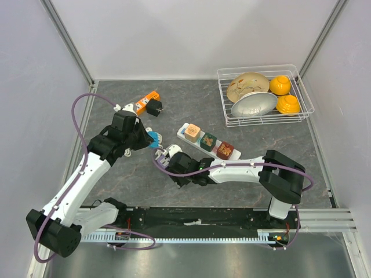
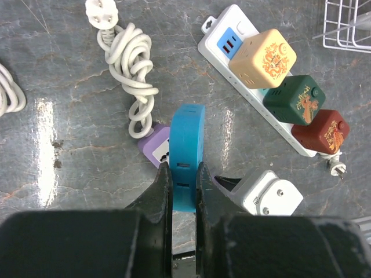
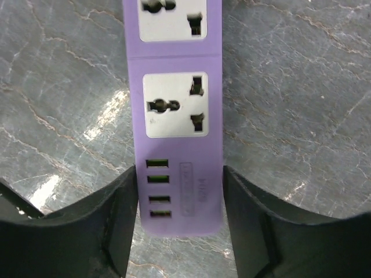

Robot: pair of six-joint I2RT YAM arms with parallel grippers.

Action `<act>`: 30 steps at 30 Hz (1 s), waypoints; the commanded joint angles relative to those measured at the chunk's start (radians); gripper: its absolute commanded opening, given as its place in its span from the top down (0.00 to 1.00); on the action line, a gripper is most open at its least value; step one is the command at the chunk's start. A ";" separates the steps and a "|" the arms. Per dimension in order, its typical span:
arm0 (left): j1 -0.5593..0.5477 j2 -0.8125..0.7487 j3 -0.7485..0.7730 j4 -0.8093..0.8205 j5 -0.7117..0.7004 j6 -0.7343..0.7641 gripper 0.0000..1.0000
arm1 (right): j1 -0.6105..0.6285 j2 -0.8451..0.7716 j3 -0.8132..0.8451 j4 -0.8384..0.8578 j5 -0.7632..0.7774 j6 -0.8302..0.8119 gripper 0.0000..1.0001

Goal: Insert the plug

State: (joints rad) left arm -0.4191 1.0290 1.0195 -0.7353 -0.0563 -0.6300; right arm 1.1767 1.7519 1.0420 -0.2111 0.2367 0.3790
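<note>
The blue plug stands on edge between my left gripper's fingers, which are shut on its flat sides. It hangs well above one end of the purple power strip, which lies flat on the grey table. In the top view the left gripper and blue plug are left of centre. My right gripper straddles the USB end of the purple strip, pads against both long sides with no gap showing. Two of the strip's universal sockets face up ahead of the fingers. The right gripper sits just below the left one.
A white power strip with three coloured cube adapters lies right of the grippers. A coiled white cable with its own plug lies beyond the blue plug. An orange strip with a black adapter sits at the back. A wire rack holds bowls at the back right.
</note>
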 commanded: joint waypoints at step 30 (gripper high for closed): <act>-0.050 0.072 0.054 -0.110 -0.060 -0.111 0.98 | 0.003 -0.115 -0.072 0.194 -0.282 -0.023 0.09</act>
State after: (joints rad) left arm -0.4595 1.1007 1.0344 -0.8196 -0.0826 -0.7063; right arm 1.1759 1.7237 1.0069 -0.0631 -0.1192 0.3790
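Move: My left hand holds the blue plug above the purple power strip; the strip's middle lies about 5 cm to its right, 4 cm back and 16 cm below. The coiled cable lies about 7 cm straight ahead of my left hand, and the yellow plug some 15 cm right and 7 cm ahead. My right hand still has the strip's near end between its fingers, the strip's middle 3 cm ahead and 3 cm left, a centimetre lower; the green plug is 13 cm ahead and 11 cm right of it. I spread my right fingers wide and free them from the strip's near end, rising about 2 cm, then draw that hand back and to the left by about 6 cm while it turns counter-clockwise and tilts. Meanwhile I ease my left hand down some 2.5 cm towards the strip, a touch back, tipping the fingers further down and keeping the blue plug gripped. ##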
